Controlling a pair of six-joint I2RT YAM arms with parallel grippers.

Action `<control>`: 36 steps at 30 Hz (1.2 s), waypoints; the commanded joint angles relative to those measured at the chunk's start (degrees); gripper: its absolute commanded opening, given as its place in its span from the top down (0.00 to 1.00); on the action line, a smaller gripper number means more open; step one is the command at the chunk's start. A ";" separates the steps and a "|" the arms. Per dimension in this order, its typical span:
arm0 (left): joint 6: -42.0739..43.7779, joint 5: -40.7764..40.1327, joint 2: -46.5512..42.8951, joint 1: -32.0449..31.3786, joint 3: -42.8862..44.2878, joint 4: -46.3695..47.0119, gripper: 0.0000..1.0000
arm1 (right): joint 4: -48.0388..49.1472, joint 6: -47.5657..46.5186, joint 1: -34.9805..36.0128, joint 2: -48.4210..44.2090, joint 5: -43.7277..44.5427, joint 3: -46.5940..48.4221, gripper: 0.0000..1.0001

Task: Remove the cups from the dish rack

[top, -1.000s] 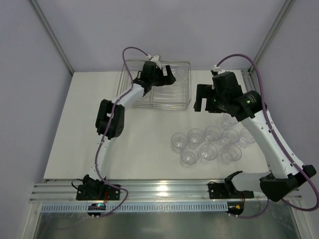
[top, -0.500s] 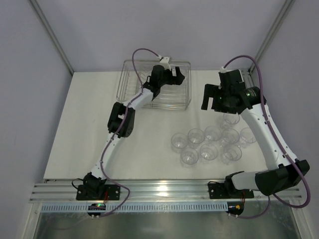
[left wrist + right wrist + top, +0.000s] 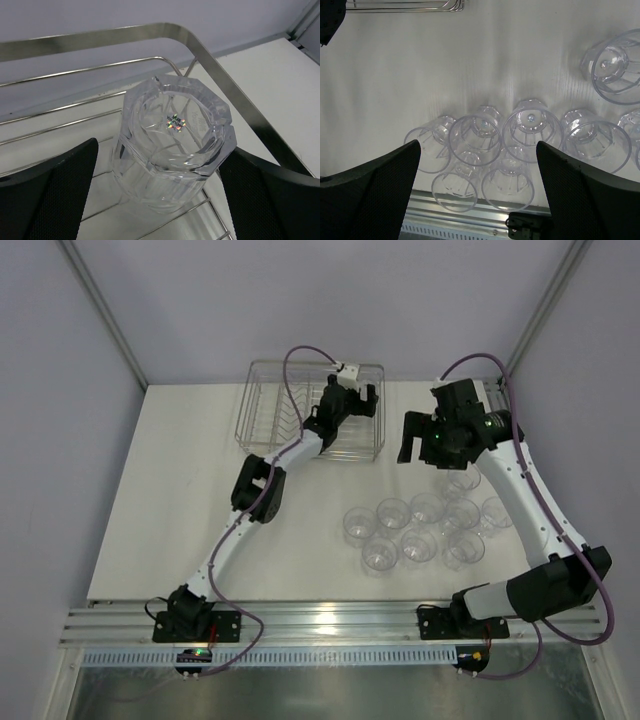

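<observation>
A clear faceted cup (image 3: 172,142) sits bottom-up in the right end of the wire dish rack (image 3: 225,85), which lies at the back of the table (image 3: 270,410). My left gripper (image 3: 160,200) is open, one finger on each side of this cup and neither touching it. In the top view this gripper (image 3: 360,400) hangs over the rack's right end. Several more cups (image 3: 418,530) stand upright in a cluster on the table at the right (image 3: 492,150). My right gripper (image 3: 480,195) is open and holds nothing, high above that cluster (image 3: 418,443).
The rack's near edge (image 3: 405,6) shows at the top left of the right wrist view. An aluminium rail (image 3: 330,625) runs along the table's near edge. Grey walls close in the back and both sides.
The left arm has stretched to the right along the rack, bringing its gripper over the rack's right end. The right gripper has turned and moved slightly down.
</observation>
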 commanded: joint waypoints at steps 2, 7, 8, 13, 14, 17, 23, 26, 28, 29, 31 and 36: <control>1.00 -2.93 1.42 -0.10 3.87 6.25 0.09 | 1.71 -0.74 -0.50 0.56 -1.64 -0.26 0.01; 1.00 -1.45 0.90 -0.01 3.53 5.90 0.45 | 1.88 -0.91 -0.50 0.91 -2.17 -0.35 0.03; 1.00 -1.61 0.63 -0.01 3.00 5.73 0.59 | 1.97 -0.83 -0.41 1.00 -2.17 -0.35 0.04; 1.26 -4.68 -7.25 -0.01 -7.97 9.58 1.00 | 2.23 -0.91 -0.59 1.18 -2.78 -0.44 0.04; 1.35 -5.04 -8.59 -0.01 -9.99 10.29 1.00 | 2.49 -0.74 -0.50 1.18 -2.96 -0.53 0.05; 0.48 -8.02 -15.51 -0.01 -17.99 13.10 1.00 | 3.11 -0.39 -0.50 0.83 -3.13 -0.70 0.05; -4.52 -13.48 -31.49 0.78 -31.88 15.66 1.00 | 6.09 0.67 -0.50 -0.23 -5.77 -1.40 0.05; -12.25 -14.01 -38.28 1.57 -39.08 15.92 1.00 | 9.07 1.63 -0.50 -1.45 -9.01 -2.81 0.05; -19.19 -10.33 -44.96 2.53 -44.78 15.31 1.00 | 12.14 2.94 -0.59 -2.25 -13.38 -4.04 0.05; -21.57 -9.01 -47.07 2.80 -46.64 13.83 1.00 | 13.47 3.56 -0.50 -3.30 -15.24 -4.74 0.05; -29.97 -5.07 -53.49 3.68 -51.04 12.41 1.00 | 18.63 5.05 -0.50 -4.62 -21.81 -7.46 0.05; -46.87 6.96 -65.43 4.91 -68.96 14.32 1.00 | 34.37 15.06 -0.50 -10.32 -36.42 -18.60 0.05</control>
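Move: The cup to be taken stands upside down near the right end of the dish rack, already between the left hand's open fingers, its middle about 1 cm ahead, 1 cm right and 1 cm below. The rack's right rail is some 5 cm right and 2 cm back; the rack's middle is 15 cm left, 2 cm back. The nearest unloaded cup is about 38 cm back, 2 cm left. From the right hand the rack cup is roughly 33 cm ahead, 5 cm left and 14 cm lower. The upside-down cup is pinched from both sides as the left fingers close about a third of their range, then lifted, slowly at first while the hand eases back left, then fast, some 24 cm up with roughly 14 cm back and 13 cm left, the wrist rolling its left side down about 35 degrees. Late on, the empty right hand swings 7 cm left, fingers open, its left side rolling up 25 degrees. ##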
